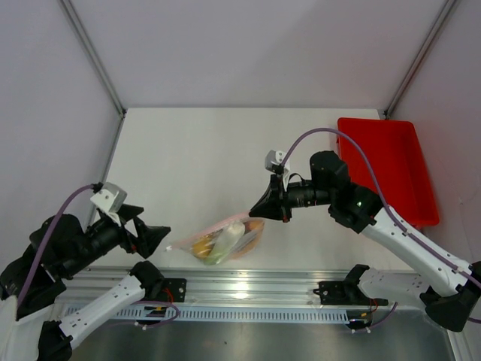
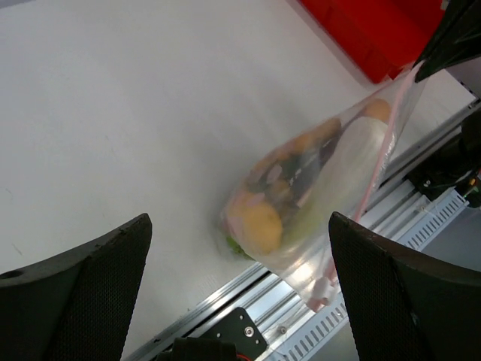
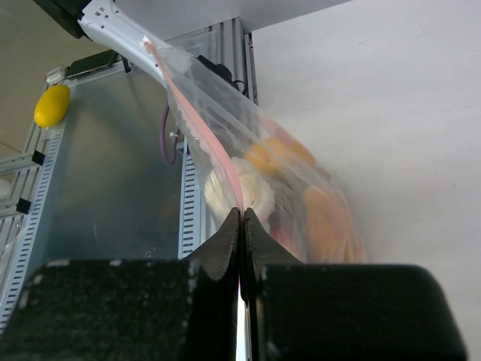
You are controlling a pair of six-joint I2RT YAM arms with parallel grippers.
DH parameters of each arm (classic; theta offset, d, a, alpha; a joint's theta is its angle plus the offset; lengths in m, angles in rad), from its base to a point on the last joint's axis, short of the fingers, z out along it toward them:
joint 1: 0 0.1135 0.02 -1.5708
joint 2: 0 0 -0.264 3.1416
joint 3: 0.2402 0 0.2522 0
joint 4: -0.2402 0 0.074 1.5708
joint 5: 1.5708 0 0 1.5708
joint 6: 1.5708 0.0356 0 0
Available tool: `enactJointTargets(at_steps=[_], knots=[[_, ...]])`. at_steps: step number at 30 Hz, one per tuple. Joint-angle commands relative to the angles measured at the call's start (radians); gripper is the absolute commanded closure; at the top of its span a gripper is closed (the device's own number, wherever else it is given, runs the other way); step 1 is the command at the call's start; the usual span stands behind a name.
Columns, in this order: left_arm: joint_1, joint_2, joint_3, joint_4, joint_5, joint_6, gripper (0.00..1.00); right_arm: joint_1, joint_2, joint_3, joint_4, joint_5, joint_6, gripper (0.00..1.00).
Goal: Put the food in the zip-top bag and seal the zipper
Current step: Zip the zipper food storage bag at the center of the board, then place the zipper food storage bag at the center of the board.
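The zip-top bag [image 1: 225, 239] hangs tilted over the table's near edge, and the food [image 1: 214, 247] shows through its clear plastic. Inside I see a yellow lemon [image 2: 259, 226], a pale leek stalk [image 2: 342, 169] and an orange piece [image 2: 376, 111]. My right gripper [image 3: 240, 218] is shut on the pinkish zipper [image 3: 199, 120] at the bag's upper right end [image 1: 259, 214]. My left gripper [image 2: 240, 301] stands wide open just short of the bag's lower left end [image 1: 174, 247]. Its fingers [image 2: 83, 293] touch nothing.
A red tray [image 1: 387, 169] stands at the right side of the table. The aluminium rail [image 1: 248, 282] runs along the near edge under the bag. In the right wrist view a small yellow oval thing [image 3: 51, 105] lies beyond the rail.
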Motion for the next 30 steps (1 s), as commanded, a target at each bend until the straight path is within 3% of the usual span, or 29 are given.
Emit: enactJointTargets(at_steps=[1,6,15,25,30], knots=[[0.006,-0.022,0.042,0.034,-0.074,-0.026,0.00,0.015,-0.026,0.007,-0.003,0.032,-0.015,1.00],[0.006,-0.040,0.045,0.074,-0.084,-0.044,0.00,0.012,0.011,0.025,0.044,0.167,0.041,1.00],[0.005,-0.036,0.042,0.106,-0.047,-0.037,0.01,-0.085,0.174,0.106,0.112,0.229,0.098,1.00],[0.006,-0.054,-0.001,0.135,0.005,-0.054,0.00,-0.212,0.431,0.264,0.211,0.194,0.138,1.00],[0.006,-0.069,-0.010,0.126,0.007,-0.054,0.00,-0.292,0.575,0.343,0.259,0.104,0.173,1.00]])
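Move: The right hand already pinches the zipper's right end, and the board's centre lies about 22 cm ahead of it and some 26 cm below. The zip-top bag hangs with its middle about 8 cm left, 3 cm back and 12 cm down; the zipper's free end is roughly 24 cm left, 7 cm back and 9 cm lower. From the open left hand, the board's centre is about 25 cm ahead, 28 cm right and 27 cm below. Forward over the board, gathering speed after a brief start, the right hand draws the zip-top bag by the zipper's right end about 20 cm towards the board's centre, sinking slightly and turning some 25 degrees clockwise, its fingers still shut on the plastic. The left hand, wide open and clear of the bag, just lifts about 3 cm. ##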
